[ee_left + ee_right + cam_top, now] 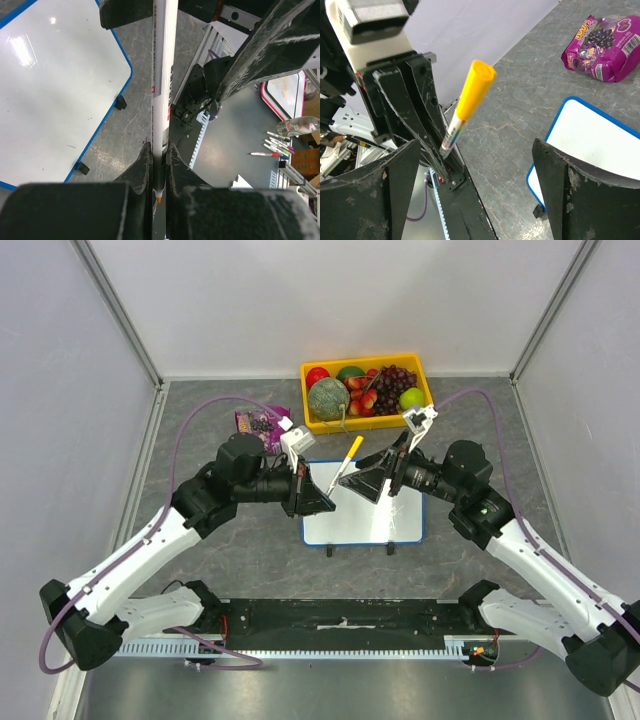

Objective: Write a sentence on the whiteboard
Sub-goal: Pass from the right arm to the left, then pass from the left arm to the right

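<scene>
The whiteboard lies flat on the grey table between the arms; it also shows in the left wrist view and the right wrist view. No sentence shows on its visible white surface. My left gripper is shut on a white marker near its bare orange tip. The marker's yellow capped end points up and away. My right gripper faces the marker with its jaws wide open and nothing between them.
A yellow tray filled with fruit stands behind the whiteboard. A purple snack bag lies to the tray's left. Grey walls close in the table on three sides.
</scene>
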You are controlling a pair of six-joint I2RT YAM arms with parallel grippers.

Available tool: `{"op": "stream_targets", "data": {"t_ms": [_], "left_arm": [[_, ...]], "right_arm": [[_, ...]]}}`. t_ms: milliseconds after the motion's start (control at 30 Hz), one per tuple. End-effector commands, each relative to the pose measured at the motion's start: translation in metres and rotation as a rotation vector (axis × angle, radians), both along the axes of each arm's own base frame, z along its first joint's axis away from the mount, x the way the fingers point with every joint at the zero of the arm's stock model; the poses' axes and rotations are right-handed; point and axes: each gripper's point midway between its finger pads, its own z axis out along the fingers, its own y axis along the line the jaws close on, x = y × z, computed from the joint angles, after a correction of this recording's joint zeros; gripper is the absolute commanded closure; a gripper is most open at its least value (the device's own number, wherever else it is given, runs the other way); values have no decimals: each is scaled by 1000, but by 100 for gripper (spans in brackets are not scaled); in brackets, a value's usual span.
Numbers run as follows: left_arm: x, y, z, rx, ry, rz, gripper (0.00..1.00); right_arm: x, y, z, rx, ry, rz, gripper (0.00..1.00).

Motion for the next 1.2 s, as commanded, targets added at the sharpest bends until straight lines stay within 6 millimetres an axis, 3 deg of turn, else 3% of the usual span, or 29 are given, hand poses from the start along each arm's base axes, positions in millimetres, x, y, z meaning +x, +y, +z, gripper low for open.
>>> {"op": "stream_targets", "data": {"t_ms": [0, 367, 500, 700, 1167], "left_arm": [[-6, 10, 36, -8, -97, -20, 98], [-43, 9, 73, -58, -124, -254, 98], [-56, 7, 77, -89, -117, -343, 98], [-63, 5, 79, -104, -90, -417, 98], [-67, 4, 69, -81, -36, -466, 98]], "right_arm": [[-13, -6, 30, 2, -91, 44, 2], [-63, 2, 65, 123, -188, 321, 2], [-77, 4, 77, 201, -185, 406, 10], [-82, 8, 83, 222, -181, 464, 20], [-82, 21, 65, 184, -128, 523, 52]]}}
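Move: My left fingers already pinch the marker near its bottom end; its yellow cap stands about 6 cm ahead of them, 4 cm to the right and 8 cm higher. From my wide-open right hand that cap is some 2 cm ahead, 1 cm left and 4 cm up, while my left fingertips are about 4 cm back, 5 cm left and 4 cm down. The whiteboard's middle lies roughly 4 cm ahead, 1 cm right and 29 cm below my right hand. I draw both hands back about 7 cm while raising them some 6 cm over the whiteboard. My left hand keeps its pinch on the marker and turns about 20 degrees clockwise; my right hand swings nearly 30 degrees counter-clockwise, rolls slightly, eases a little left and closes its fingers to about half open around the yellow cap, without shutting on it yet. ##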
